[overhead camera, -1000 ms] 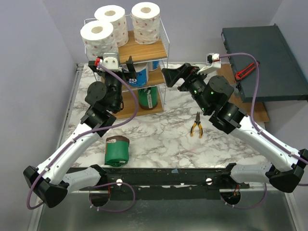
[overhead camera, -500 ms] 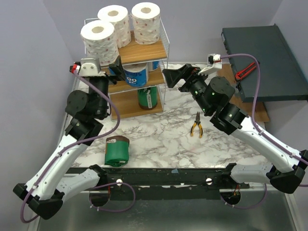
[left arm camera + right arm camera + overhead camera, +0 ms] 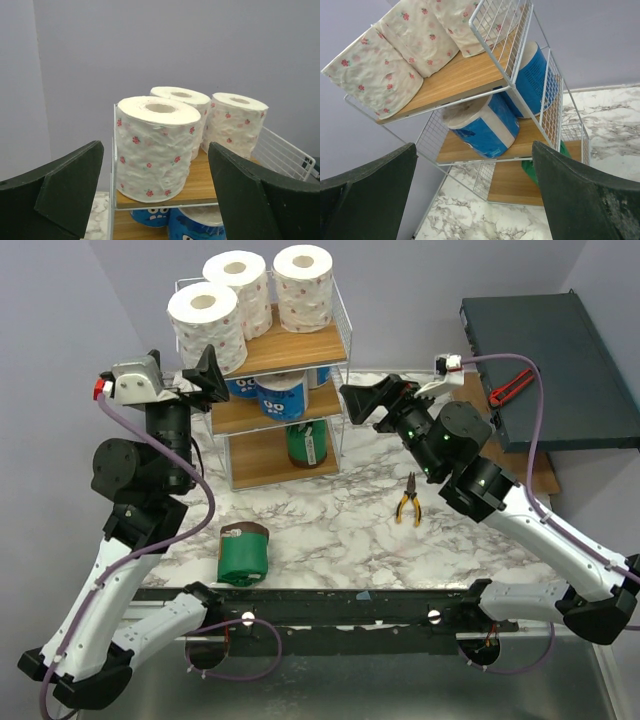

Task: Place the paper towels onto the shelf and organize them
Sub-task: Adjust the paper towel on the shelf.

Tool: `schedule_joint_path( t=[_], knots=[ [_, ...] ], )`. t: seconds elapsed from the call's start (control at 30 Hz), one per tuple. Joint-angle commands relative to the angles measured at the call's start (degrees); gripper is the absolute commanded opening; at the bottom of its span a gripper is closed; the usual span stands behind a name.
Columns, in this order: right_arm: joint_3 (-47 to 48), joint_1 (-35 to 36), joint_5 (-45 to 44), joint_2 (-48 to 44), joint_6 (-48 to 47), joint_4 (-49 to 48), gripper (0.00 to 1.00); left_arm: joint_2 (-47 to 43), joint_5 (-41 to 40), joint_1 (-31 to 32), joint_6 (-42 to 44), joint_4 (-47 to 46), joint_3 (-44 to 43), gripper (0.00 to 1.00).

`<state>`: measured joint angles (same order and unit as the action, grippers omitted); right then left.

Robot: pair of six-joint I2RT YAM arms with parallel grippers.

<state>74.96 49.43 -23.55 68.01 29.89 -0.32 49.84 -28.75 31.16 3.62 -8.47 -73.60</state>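
The shelf (image 3: 300, 344) stands at the back of the marble table. Three white speckled paper towels (image 3: 207, 325) stand on its top board. Three blue rolls (image 3: 282, 396) sit on the middle tier and a green one (image 3: 307, 443) on the bottom. Another green roll (image 3: 244, 553) lies on the table near the arm bases. My left gripper (image 3: 185, 365) hovers open and empty left of the top tier, facing the nearest white roll (image 3: 156, 147). My right gripper (image 3: 365, 400) is open and empty to the right of the shelf (image 3: 455, 77), looking at a tilted blue roll (image 3: 480, 127).
Yellow-handled pliers (image 3: 407, 502) lie on the marble right of centre. A dark flat box (image 3: 545, 355) sits at the far right with a red-handled tool (image 3: 510, 387) at its edge. A purple wall rises close behind the shelf.
My left arm has pulled back from the middle tier, risen and swung left to the height of the top tier. The right arm has barely moved.
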Motion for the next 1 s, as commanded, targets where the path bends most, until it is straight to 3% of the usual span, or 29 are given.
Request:
schedule_joint_path(
  t=[0.0, 0.97],
  knots=[
    [-1.13, 0.15, -0.74, -2.00, -0.96, -0.06, 1.00, 2.16, 1.51, -2.18, -0.81, 2.38, -0.40, 0.89],
    [-2.45, 0.15, -2.55, -3.32, -3.09, 0.22, 1.00, 10.54, 2.97, -7.07, -2.35, -0.91, 0.49, 0.92]
  ],
)
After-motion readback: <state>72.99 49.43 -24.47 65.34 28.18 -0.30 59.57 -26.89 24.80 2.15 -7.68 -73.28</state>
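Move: The nearest flowered paper towel roll, at the front left of the top shelf, stands about 13 cm ahead of the left hand, about 1 cm to its right and some 7 cm below. A second flowered roll is roughly 9 cm farther out than that one and 5 cm to its right; a third is some 12 cm farther out and 15 cm right of it. From the idle right hand the nearest roll lies about 10 cm ahead, 24 cm left and 7 cm higher. The nearest flowered roll is what the left hand comes back in on: the hand heads forward about 7 cm and sinks about 5 cm, swaying some 2 cm right midway and back, then easing to a stop. Its wrist tips down roughly 10 degrees while the wide-open fingers stay open, ending close in front of the roll's side; a touch can't be made out. ##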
